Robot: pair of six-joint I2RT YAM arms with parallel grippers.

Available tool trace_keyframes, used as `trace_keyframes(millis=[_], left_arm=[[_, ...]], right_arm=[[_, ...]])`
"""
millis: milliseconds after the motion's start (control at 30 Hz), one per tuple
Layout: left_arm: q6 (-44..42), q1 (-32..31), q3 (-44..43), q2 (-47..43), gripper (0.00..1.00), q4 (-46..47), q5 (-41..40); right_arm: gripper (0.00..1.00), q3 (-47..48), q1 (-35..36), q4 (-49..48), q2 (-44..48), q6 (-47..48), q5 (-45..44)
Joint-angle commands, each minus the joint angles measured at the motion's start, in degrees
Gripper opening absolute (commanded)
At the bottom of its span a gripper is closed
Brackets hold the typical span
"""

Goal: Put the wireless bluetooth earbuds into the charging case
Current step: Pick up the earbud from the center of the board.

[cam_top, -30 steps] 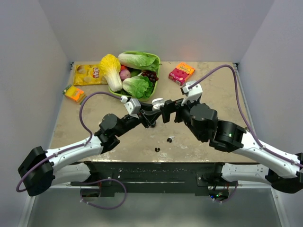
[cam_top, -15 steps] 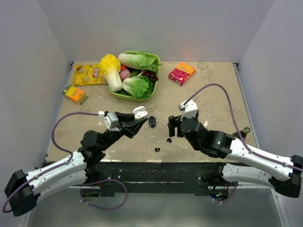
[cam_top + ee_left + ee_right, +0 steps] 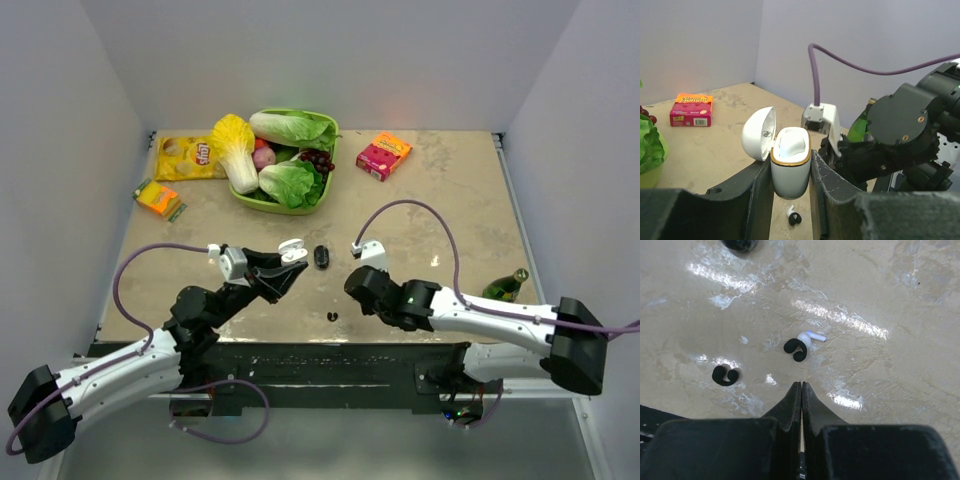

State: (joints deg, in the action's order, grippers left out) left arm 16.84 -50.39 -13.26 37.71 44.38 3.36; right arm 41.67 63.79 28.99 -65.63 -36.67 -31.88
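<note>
The white charging case [image 3: 790, 165] stands upright with its lid [image 3: 758, 132] open, and my left gripper [image 3: 790, 176] is shut on its sides, holding it above the table [image 3: 292, 248]. Two black earbuds lie on the table. One with a white earbud touching it lies just ahead of my right gripper [image 3: 801, 384], which is shut and empty, low over the table [image 3: 351, 286]. The other earbud [image 3: 725, 375] lies to its left [image 3: 332, 317]. An earbud [image 3: 793, 217] also shows on the table below the held case.
A black oval object [image 3: 321, 257] lies between the two grippers. At the back are a green bowl [image 3: 250, 200] of vegetables, a chips bag [image 3: 185, 157], an orange packet [image 3: 157, 197] and a red box [image 3: 384, 155]. A green bottle [image 3: 505, 287] lies by the right arm.
Both arms have pulled back from the table's middle toward the near edge. The right gripper dropped low beside the earbuds and its jaws went from open to shut. The left still holds the case.
</note>
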Motion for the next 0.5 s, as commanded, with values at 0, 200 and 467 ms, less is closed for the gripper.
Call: trace_keyframes(millis=[0,200,467], left_arm=[[0.91,-0.50,-0.10,0.08,0.00,1.85,0.43],[1.09,-0.41,0.25,-0.18,0.00,0.88,-0.10],[1.62,-0.59,0.86,0.52,0.00,1.32,-0.19]], right_arm=[[0.00,0.08,-0.42,-2.54,-4.59,-2.62,-0.99],[0.00,-1.59,-3.84,-6.21,-7.67,-3.06,0.67],[0.02,-5.11,-9.83,-14.49,-12.42,-1.22,11.39]])
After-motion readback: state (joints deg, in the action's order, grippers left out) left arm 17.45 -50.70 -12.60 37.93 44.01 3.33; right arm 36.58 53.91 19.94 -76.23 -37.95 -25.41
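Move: The white earbud with its black ear tip lies about 4 cm ahead of the right hand, 1 cm to its left and some 9 cm below. The loose pair of black ear tips is roughly 8 cm to that hand's left and 1 cm back, the small black oval case about 13 cm ahead and 10 cm left, both also on the table. From the left hand, the earbud is some 7 cm ahead, 16 cm to the right and 26 cm below. The earbud is being approached from above by the empty right hand: it sinks about 6 cm, at first straight down, then also easing 2 cm forward and 2 cm right, which brings it down beside the earbud's right. The wrist tips further down and turns clockwise, each by some 5 to 10 degrees; the fingers stay shut. ##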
